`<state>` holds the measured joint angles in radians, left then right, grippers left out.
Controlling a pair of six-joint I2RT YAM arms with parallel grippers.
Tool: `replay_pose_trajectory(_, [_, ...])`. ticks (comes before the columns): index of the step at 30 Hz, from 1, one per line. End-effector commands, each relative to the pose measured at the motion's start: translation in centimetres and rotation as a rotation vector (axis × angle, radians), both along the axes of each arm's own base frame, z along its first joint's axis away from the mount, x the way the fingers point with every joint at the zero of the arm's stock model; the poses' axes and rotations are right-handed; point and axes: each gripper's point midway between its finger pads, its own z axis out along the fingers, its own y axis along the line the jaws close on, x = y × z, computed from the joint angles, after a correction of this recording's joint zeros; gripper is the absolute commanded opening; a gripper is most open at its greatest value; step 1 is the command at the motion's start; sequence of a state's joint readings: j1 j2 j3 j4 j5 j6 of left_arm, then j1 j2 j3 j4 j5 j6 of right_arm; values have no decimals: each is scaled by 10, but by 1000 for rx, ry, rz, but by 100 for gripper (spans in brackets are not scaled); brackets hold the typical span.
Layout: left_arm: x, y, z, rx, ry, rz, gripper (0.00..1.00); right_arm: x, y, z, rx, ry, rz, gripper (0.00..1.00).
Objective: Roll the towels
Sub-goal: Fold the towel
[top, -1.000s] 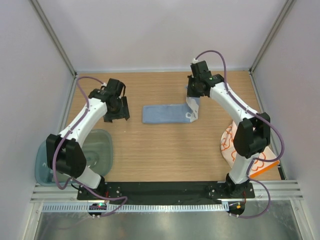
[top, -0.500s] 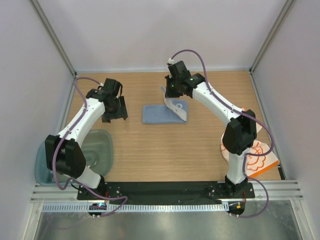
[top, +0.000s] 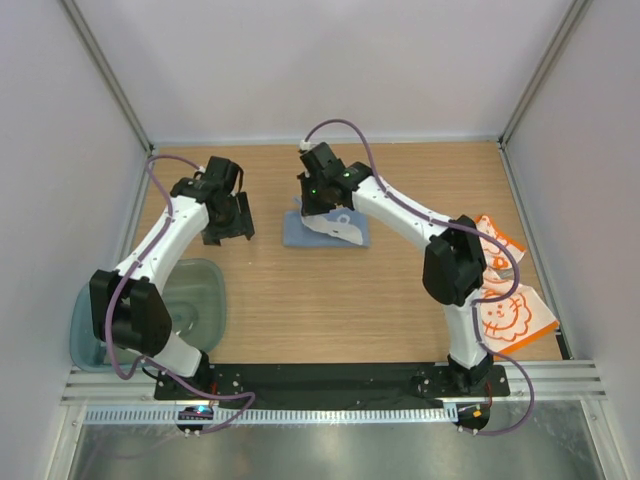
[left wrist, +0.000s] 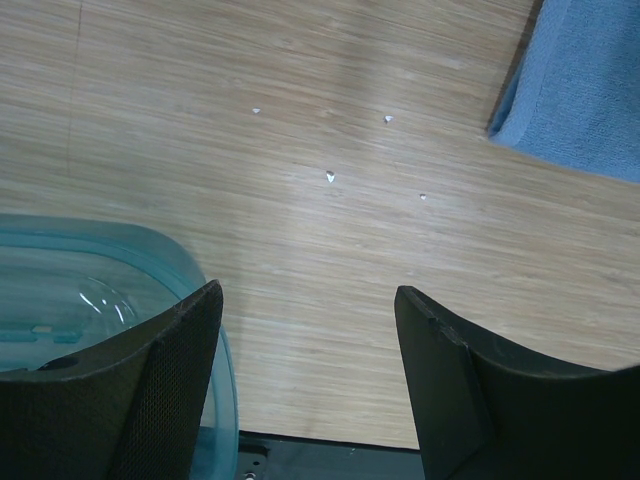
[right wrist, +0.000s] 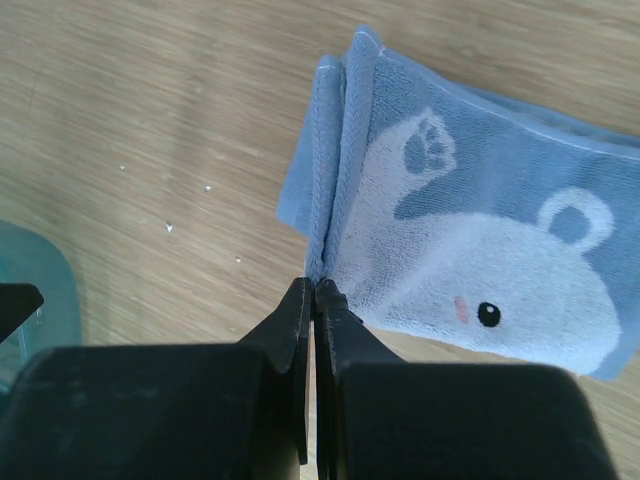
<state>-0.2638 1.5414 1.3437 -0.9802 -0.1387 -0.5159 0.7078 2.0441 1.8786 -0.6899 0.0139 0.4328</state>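
A pale blue towel lies mid-table, its right end folded over leftwards so its white animal-print underside shows. My right gripper is shut on the edge of that folded-over end, above the towel's left part. My left gripper hovers open just left of the towel with nothing between its fingers. The towel's corner shows at the upper right of the left wrist view. Two orange and white patterned towels lie at the table's right edge.
A translucent blue-green tray sits at the near left, beside the left arm's base; its rim lies under my left finger. White walls and metal posts enclose the table on three sides.
My right gripper has carried the towel's end leftwards across the towel, doubling it over. The right arm swung left and uncovered the orange towels. The left arm barely moved.
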Motion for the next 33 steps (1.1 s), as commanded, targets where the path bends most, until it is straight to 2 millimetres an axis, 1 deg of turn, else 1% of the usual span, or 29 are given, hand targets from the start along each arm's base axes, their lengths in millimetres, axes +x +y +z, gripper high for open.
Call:
replay_pose_trajectory(1, [2, 0, 13, -22, -55, -1, 71, 0, 33, 4, 77, -13, 31, 1])
replay_pose_trajectory(3, [2, 1, 13, -19, -56, 0, 71, 1, 42, -13, 75, -2, 35, 1])
replay_pose_trajectory(5, [3, 1, 13, -19, -54, 0, 71, 1, 52, -23, 85, -1, 37, 1])
replay_pose_trajectory(6, [2, 2, 12, -16, -54, 1, 71, 1, 55, -41, 68, 20, 36, 1])
replay_pose_trajectory(7, [2, 2, 12, -14, -54, 2, 71, 1, 57, -48, 65, 27, 34, 2])
replay_pose_trajectory(8, [2, 2, 12, -12, -53, 3, 71, -1, 65, -56, 75, 31, 39, 6])
replay_pose_trajectory(9, [2, 2, 12, -14, -52, 3, 71, -2, 67, -70, 66, 47, 39, 14])
replay_pose_trajectory(10, [2, 3, 12, -12, -53, 4, 71, -3, 70, -78, 66, 54, 42, 29])
replay_pose_trajectory(12, [2, 2, 11, -11, -52, 3, 71, -6, 80, -85, 82, 56, 55, 37])
replay_pose_trajectory(13, [2, 3, 11, -9, -51, 4, 71, -7, 83, -92, 81, 64, 56, 44])
replay_pose_trajectory(15, [2, 4, 10, -6, -48, 8, 71, -7, 89, -92, 99, 61, 65, 50])
replay_pose_trajectory(16, [3, 4, 10, -5, -48, 7, 71, -7, 90, -90, 105, 61, 63, 52])
replay_pose_trajectory(17, [2, 4, 9, -2, -45, 9, 71, -5, 93, -84, 114, 51, 67, 55])
replay_pose_trajectory(18, [2, 4, 10, -4, -46, 9, 71, -5, 92, -81, 111, 47, 71, 59])
replay_pose_trajectory(20, [3, 5, 10, -2, -48, 12, 71, -2, 93, -62, 121, 18, 72, 65])
replay_pose_trajectory(21, [3, 5, 10, -2, -49, 12, 71, 0, 92, -54, 123, 5, 73, 73])
replay_pose_trajectory(22, [2, 5, 10, -3, -48, 11, 71, 1, 91, -45, 122, -16, 76, 76])
replay_pose_trajectory(23, [3, 5, 11, -3, -52, 13, 71, 3, 89, -28, 132, -37, 76, 79])
replay_pose_trajectory(24, [3, 5, 11, -1, -51, 12, 71, 3, 88, -18, 136, -52, 77, 85])
replay_pose_trajectory(25, [3, 5, 11, -1, -53, 12, 71, 4, 86, -10, 141, -60, 77, 89])
replay_pose_trajectory(26, [2, 5, 11, -3, -52, 12, 71, 6, 79, 4, 153, -70, 67, 91])
replay_pose_trajectory(28, [3, 4, 12, -8, -54, 10, 71, 8, 68, 13, 151, -70, 51, 92])
replay_pose_trajectory(29, [2, 3, 11, -11, -52, 8, 71, 10, 56, 11, 131, -63, 35, 93])
replay_pose_trajectory(30, [2, 3, 11, -14, -51, 7, 71, 10, 47, 24, 137, -78, 23, 93])
replay_pose_trajectory(31, [3, 2, 12, -18, -53, 7, 71, 10, 38, 27, 134, -81, 11, 93])
replay_pose_trajectory(32, [2, 1, 11, -22, -49, 3, 71, 7, 25, 14, 114, -60, -5, 93])
replay_pose_trajectory(33, [2, 1, 10, -23, -47, 2, 71, 15, 6, 27, 131, -80, -41, 93])
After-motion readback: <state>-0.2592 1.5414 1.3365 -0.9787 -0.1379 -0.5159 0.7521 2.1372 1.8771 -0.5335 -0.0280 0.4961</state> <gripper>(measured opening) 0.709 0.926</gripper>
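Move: My right hand holds the loose end of the blue towel above its folded body. The left end of that body, where this end goes, lies about 7 cm to my left, 2 cm back and some 12 cm below. The middle of the towel body is 2 cm back and 3 cm to the right, equally low; the green bin is some 39 cm left and 21 cm back. From my left hand, that left end is about 5 cm ahead, 12 cm right and 12 cm down. I swing the held towel end down and left with my right hand, about 12 cm down and 8 cm across, tipping the fingers slightly steeper, and open them wide as they near the towel's left end, letting go of the cloth there. Then I lift the open hand some 9 cm straight off it, easing back to the right and slightly forward. ##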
